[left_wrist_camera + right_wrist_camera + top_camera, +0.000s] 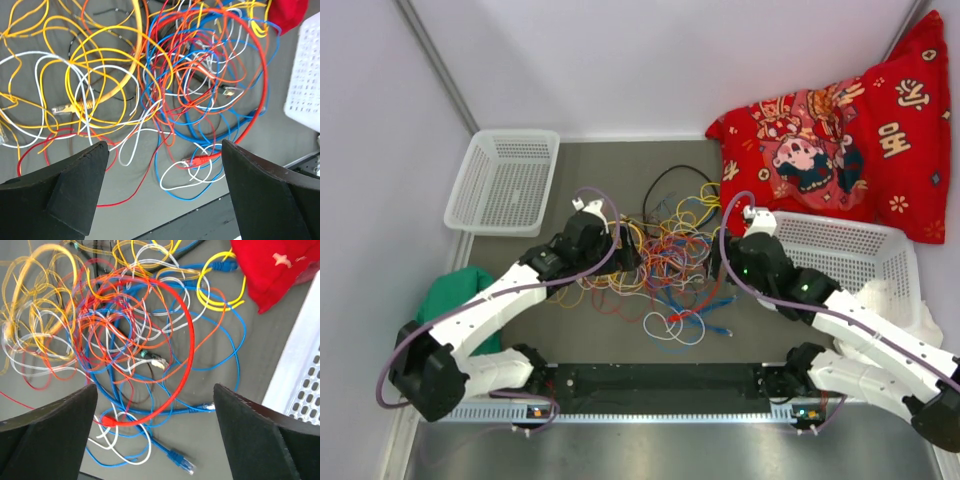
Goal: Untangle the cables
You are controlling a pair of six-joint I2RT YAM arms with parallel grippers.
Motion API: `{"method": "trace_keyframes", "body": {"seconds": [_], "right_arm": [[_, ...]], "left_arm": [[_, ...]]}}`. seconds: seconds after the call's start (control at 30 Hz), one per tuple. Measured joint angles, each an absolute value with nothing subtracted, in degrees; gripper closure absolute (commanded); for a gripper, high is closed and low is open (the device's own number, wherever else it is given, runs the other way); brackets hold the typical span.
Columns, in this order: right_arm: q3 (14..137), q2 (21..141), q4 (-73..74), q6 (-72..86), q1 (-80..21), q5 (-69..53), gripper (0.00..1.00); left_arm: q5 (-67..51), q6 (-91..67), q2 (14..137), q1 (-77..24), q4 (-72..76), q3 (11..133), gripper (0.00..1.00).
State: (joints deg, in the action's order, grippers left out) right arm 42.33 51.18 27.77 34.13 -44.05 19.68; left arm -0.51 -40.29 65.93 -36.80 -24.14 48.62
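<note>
The cables (665, 255) lie in one tangled heap of yellow, orange, red, blue, white and black wire on the grey table, between the two arms. My left gripper (623, 256) hovers at the heap's left edge, jaws open and empty. In its wrist view the left gripper (164, 145) frames a red plug (200, 159) among white and blue loops, below a thick yellow cable (134, 60). My right gripper (733, 258) hangs open at the heap's right edge. Below the right gripper (155, 387) run a thick red cable (191, 335) and a blue plug (181, 460).
A white basket (505, 180) sits at the back left; another white basket (850, 250) stands right, beside the right arm. A red printed cushion (840, 140) lies at the back right. A green cloth (455, 290) lies under the left arm. A black rail (660, 380) runs along the near edge.
</note>
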Motion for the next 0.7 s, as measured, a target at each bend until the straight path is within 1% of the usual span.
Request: {"method": "trace_keyframes", "body": {"seconds": [0.13,0.23,0.37,0.43,0.53,0.7], "right_arm": [[39.64,51.96,25.91,32.53,-44.05,17.08,0.14],[40.56,56.36,24.86,31.42,-44.05,15.35,0.22],[43.29,65.47,23.7,30.61,-44.05,15.0,0.38],[44.27,68.75,23.29,30.59,-44.05,16.34,0.42],[46.37,73.3,23.62,31.05,-43.86,19.57,0.47],[49.19,79.4,23.77,31.83,-42.85,23.59,0.49]], "left_arm": [[-0.62,-40.32,66.52,-36.8,-24.73,48.62,0.01],[-0.6,-40.34,66.41,-36.8,-24.64,48.62,0.01],[-0.6,-40.53,64.88,-36.8,-24.38,48.27,0.01],[-0.25,-40.64,63.66,-36.8,-24.25,47.77,0.01],[0.1,-40.99,61.69,-36.8,-24.03,46.24,0.01],[0.8,-41.5,60.07,-36.8,-24.32,44.16,0.01]]}}
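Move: Some 7 cm ahead of the right hand, about level with it sideways and 14 cm below, lies the far right-hand stretch of the thick red cable's arc. That cable's red plug is about 9 cm back and 9 cm left, a yellow cable loop about 17 cm ahead, and the right basket's middle about 27 cm right and 3 cm ahead. From the left hand, the red stretch lies roughly 17 cm right, 5 cm ahead and 13 cm below. Dropping some 8 cm towards the thick red cable, the right hand first edges left, then reaches about 5 cm forward as it sinks, its fingers narrowing from wide to roughly half open on either side of the cable's line. The wrist tips the fingers farther down and rolls its left side lower; no grip yet. The open, empty left hand eases slightly back and left. ##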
